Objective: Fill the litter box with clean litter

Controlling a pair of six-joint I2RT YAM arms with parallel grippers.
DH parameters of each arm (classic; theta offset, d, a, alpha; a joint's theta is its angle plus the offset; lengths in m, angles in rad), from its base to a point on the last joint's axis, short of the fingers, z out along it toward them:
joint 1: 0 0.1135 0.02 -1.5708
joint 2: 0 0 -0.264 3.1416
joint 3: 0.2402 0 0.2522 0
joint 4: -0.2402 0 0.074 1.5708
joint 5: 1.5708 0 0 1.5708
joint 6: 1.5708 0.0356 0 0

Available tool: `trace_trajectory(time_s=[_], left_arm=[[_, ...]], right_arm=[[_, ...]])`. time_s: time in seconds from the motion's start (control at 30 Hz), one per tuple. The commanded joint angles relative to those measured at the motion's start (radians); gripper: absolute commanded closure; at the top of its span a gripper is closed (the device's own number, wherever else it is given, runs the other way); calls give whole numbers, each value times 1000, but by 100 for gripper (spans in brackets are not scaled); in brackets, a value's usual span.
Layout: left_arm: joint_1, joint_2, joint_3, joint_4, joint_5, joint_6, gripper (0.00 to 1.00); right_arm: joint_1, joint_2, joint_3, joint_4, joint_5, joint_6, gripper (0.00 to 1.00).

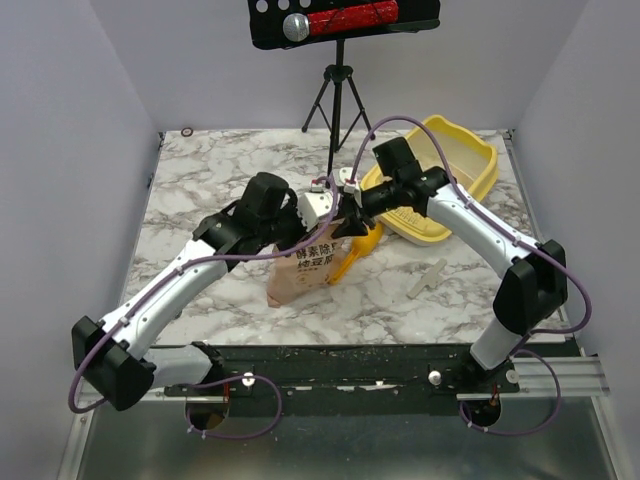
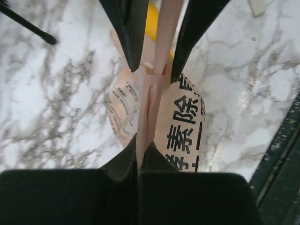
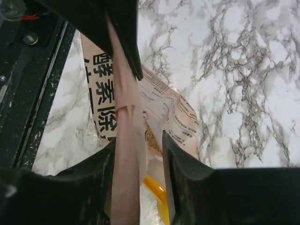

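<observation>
The yellow litter box (image 1: 482, 152) stands at the back right of the marble table. A tan paper bag (image 1: 303, 268) printed with black characters stands upright mid-table. My left gripper (image 2: 139, 151) is shut on the bag's flattened top edge (image 2: 149, 93). My right gripper (image 3: 138, 140) is open, its fingers either side of that same edge, which lies against one finger (image 3: 101, 168). Grainy brownish clean litter (image 3: 153, 140) shows through a gap in the bag's top. In the top view both grippers meet above the bag, the left gripper (image 1: 318, 208) beside the right gripper (image 1: 345, 215).
A small yellow-orange scoop (image 1: 358, 250) lies just right of the bag, near the litter box. A short white stick (image 1: 425, 280) lies on the table front right. A black tripod (image 1: 335, 95) stands at the back. The black rail (image 1: 350, 365) runs along the near edge.
</observation>
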Motion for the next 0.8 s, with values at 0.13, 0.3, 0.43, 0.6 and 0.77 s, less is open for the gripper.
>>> trace_trajectory(time_s=[0.13,0.3,0.43,0.6,0.77], left_arm=[[-90,-218,-66,362,-268,285,100],[-73,-280,-44,418,-107,471,100],[67,-228,70,338,227,481,100],[278,-128,182,191,576,513,100],[382,-48,191,16,719,589,100]], right_arm=[[-2,-193,-101,278,213,269,35],[-3,-345,-203,453,552,398,31],[-5,-424,-214,460,701,499,30],[-3,-515,-267,429,687,547,30],[-3,-560,-312,402,654,575,30]])
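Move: The bag's top strip is pinched in the left hand, the bag's middle some 11 cm below and 1 cm back. From that hand the litter box lies about 24 cm ahead, 29 cm right and 16 cm down; the orange scoop 5 cm ahead, 12 cm right, 19 cm down. For the right hand, its fingers already parting around the strip, the bag's middle is 6 cm left, level fore and aft, 11 cm down; the scoop lies 7 cm right, 3 cm ahead, near the table. The bag's top strip stays pinched in the left fingers and is drawn up about 8 cm, with some forward and leftward travel, that wrist tipping up. The right fingers open further, come free of the strip and pull away up some 13 cm and right about 8 cm, first forward, then slightly back, the wrist turning some 40 degrees clockwise. ##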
